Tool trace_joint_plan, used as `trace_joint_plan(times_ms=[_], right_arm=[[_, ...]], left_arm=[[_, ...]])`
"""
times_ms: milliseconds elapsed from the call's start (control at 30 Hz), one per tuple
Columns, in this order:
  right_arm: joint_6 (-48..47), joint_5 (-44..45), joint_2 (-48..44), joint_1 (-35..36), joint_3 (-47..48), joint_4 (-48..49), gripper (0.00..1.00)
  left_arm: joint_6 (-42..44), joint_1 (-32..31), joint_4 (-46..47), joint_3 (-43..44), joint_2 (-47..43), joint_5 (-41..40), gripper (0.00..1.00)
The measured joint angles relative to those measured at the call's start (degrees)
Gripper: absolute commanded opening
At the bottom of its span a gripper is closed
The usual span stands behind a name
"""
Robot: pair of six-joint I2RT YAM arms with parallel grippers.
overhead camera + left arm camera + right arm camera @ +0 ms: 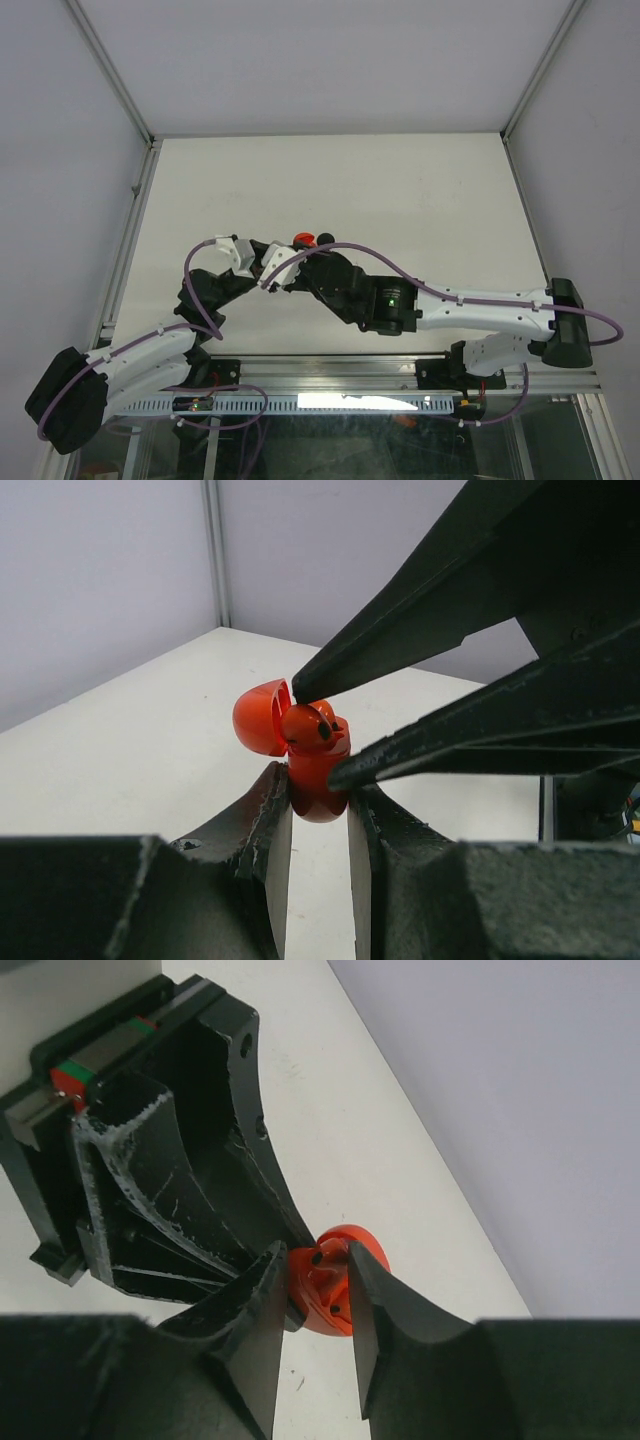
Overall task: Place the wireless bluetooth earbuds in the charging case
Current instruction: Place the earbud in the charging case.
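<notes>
The red charging case [318,785] is pinched at its lower body by my left gripper [318,780], held above the table with its lid [258,718] swung open to the left. A red earbud [305,725] with a black dot sits in the top of the case. My right gripper [312,1252] reaches in from the right. Its fingers [420,630] stand slightly apart, close on either side of the earbud and the case top [325,1295]. In the top view only a bit of the red case [303,238] shows between the two arms.
The white table [400,190] stretches behind and to both sides of the arms. Grey walls and metal frame posts [115,80] enclose it. A purple cable [440,290] loops over the right arm.
</notes>
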Motion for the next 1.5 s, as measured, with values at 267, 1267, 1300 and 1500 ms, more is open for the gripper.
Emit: trace_joint_plan(times_ms=[267, 1267, 1300, 1500], right_arm=[[6.01, -0.17, 0.5, -0.17, 2.23, -3.72, 0.49], [29.94, -50.8, -5.62, -29.53, 8.11, -18.53, 0.74], [30.18, -50.47, -5.33, -29.53, 8.11, -18.53, 0.75], [31.78, -46.9, -2.75, -29.49, 8.13, -18.86, 0.76]], left_arm=[[0.76, 0.0, 1.73, -1.16, -0.09, -0.33, 0.0], [-2.23, 0.5, 2.93, 0.42, 4.83, 4.96, 0.0], [-1.81, 0.5, 1.44, 1.14, 4.76, 4.92, 0.0], [2.1, 0.48, -6.82, 4.66, 4.35, 3.91, 0.0]])
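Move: The open red charging case is in the left fingers, about 1 cm ahead, 1 cm right and 1 cm above that hand point. From the right hand it lies roughly 1 cm ahead, 2 cm left and 2 cm below, just past the fingertips. The black case on the table is about 12 cm ahead of the red one, 5 cm right and 24 cm below; the purple case, hidden under the hands, is some 5 cm left of the black one and 4 cm nearer. The right fingers open wide off the earbud and case, shifting about 5 cm forward-right, tipping some 40 degrees down. ##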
